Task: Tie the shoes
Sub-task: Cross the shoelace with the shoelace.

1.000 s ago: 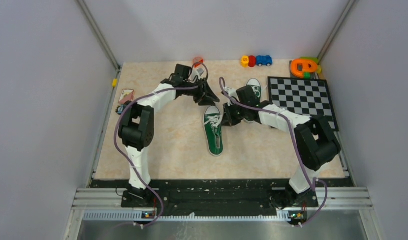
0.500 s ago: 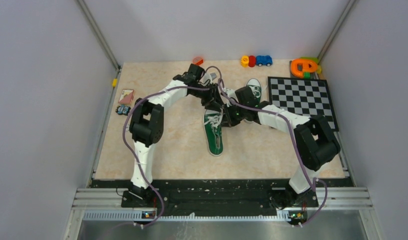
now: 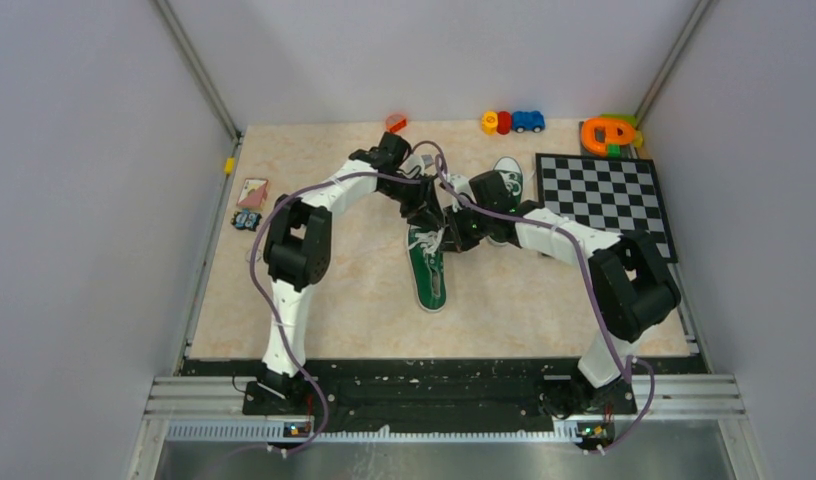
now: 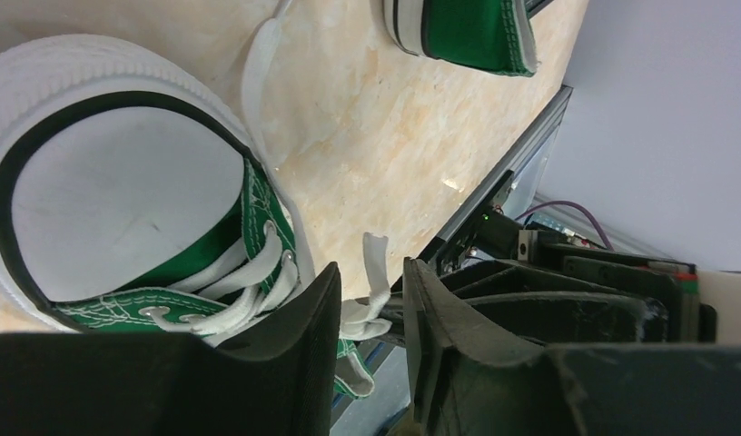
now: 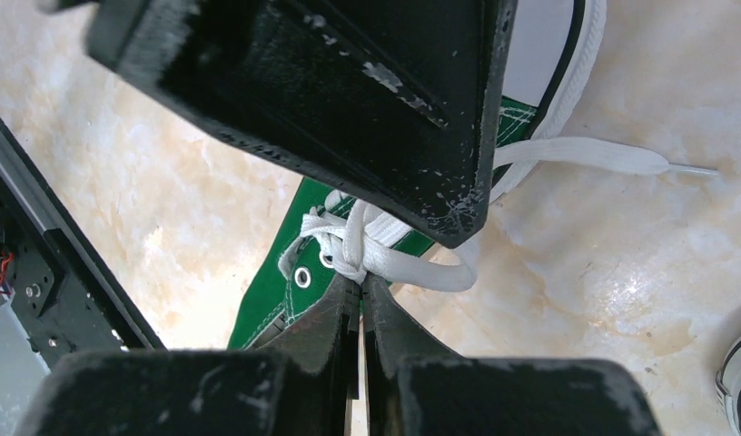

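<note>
One green shoe (image 3: 427, 268) lies mid-table, its white toe cap (image 4: 103, 173) to the back. My right gripper (image 5: 360, 280) is shut on a knot of its white lace (image 5: 349, 243) beside the eyelets. A loose lace tail (image 5: 603, 156) runs off over the table. My left gripper (image 4: 373, 277) hangs just above the same laces (image 4: 244, 272). Its jaws stand apart with a lace end (image 4: 376, 259) in the gap, touching neither finger. The left gripper's body (image 5: 349, 91) fills the top of the right wrist view. The second shoe (image 3: 508, 176) lies behind the right arm, partly hidden.
A checkerboard (image 3: 604, 195) lies at the right. Small toy cars (image 3: 514, 122), an orange toy (image 3: 609, 133) and a small red piece (image 3: 395, 123) sit along the back edge. A card and a small toy (image 3: 250, 200) lie by the left wall.
The left arm has moved down and a little toward the front of the table, bringing its gripper onto the shoe's laces beside the right gripper. The right arm has held still.
</note>
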### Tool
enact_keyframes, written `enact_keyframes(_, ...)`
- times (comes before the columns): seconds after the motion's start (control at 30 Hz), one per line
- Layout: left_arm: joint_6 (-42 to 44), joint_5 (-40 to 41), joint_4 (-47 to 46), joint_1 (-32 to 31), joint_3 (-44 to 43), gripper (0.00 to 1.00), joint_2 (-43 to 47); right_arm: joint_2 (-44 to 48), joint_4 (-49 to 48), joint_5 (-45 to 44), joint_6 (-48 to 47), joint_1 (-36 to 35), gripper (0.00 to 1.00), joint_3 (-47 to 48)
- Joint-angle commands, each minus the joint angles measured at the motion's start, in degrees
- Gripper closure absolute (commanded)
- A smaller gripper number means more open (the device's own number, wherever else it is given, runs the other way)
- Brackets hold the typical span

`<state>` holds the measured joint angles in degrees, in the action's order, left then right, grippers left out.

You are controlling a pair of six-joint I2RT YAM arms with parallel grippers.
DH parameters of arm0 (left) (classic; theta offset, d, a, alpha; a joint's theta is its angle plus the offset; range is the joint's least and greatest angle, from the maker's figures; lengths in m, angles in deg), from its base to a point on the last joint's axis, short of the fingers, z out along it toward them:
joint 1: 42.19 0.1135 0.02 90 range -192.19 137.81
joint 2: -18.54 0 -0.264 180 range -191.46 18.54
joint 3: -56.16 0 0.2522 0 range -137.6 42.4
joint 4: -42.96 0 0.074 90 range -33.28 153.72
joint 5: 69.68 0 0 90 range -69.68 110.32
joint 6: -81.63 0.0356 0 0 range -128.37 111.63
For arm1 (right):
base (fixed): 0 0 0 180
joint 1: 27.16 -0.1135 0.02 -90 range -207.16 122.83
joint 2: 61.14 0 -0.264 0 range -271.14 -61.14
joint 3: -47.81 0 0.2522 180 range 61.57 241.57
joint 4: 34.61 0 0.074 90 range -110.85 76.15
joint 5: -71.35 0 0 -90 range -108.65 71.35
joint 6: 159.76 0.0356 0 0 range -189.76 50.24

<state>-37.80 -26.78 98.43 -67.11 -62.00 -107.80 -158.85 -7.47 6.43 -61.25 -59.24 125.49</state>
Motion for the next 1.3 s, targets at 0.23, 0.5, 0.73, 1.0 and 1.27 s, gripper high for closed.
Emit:
enact_keyframes(0.23,1.6,-1.2,2.8,-0.2,-2.3,0.92,-1.3,1.0,-0.5,0.3,-1.1,-1.0,1.00,2.8)
enact_keyframes(0.5,-3.4,-2.3,-5.3,2.6,3.2,1.00,2.9,1.5,0.7,-1.0,-1.1,-1.0,1.00,1.5)
enact_keyframes(0.73,-2.5,-3.1,-5.5,4.7,5.5,1.00,5.0,0.2,1.9,-2.1,-0.6,-1.0,1.00,1.1)
enact_keyframes(1.0,-1.3,-3.4,-5.6,5.5,8.5,1.00,7.4,-1.8,3.8,-2.3,0.2,-1.0,1.00,2.3)
enact_keyframes(1.27,-0.7,-4.2,-6.4,5.2,10.7,1.00,8.2,-1.8,1.5,1.1,2.1,-1.4,1.00,4.8)
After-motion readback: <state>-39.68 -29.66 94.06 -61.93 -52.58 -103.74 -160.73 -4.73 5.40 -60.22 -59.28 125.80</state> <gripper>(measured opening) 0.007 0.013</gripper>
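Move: The standing white lace end lies between and just under the left hand's open fingers, about 1 cm back and 1 cm below the hand point. The green shoe's toe cap is roughly 3 cm ahead and 2 cm left of this hand, its middle 7 cm back and 2 cm left, both some 5 cm below; the other shoe is about 6 cm ahead and 14 cm right. From the right hand, already pinching lace, that lace end is about 1 cm ahead, 2 cm left and 1 cm above. The left hand sinks about 1.5 cm and shuts its fingers on the lace end beside the right fingertips, then draws it about 3.5 cm to the left, swinging some 2 cm forward on the way before rising a little and easing back. The right hand keeps its pinch on the lace, holding still at first and then sinking about 2 cm towards the shoe. ##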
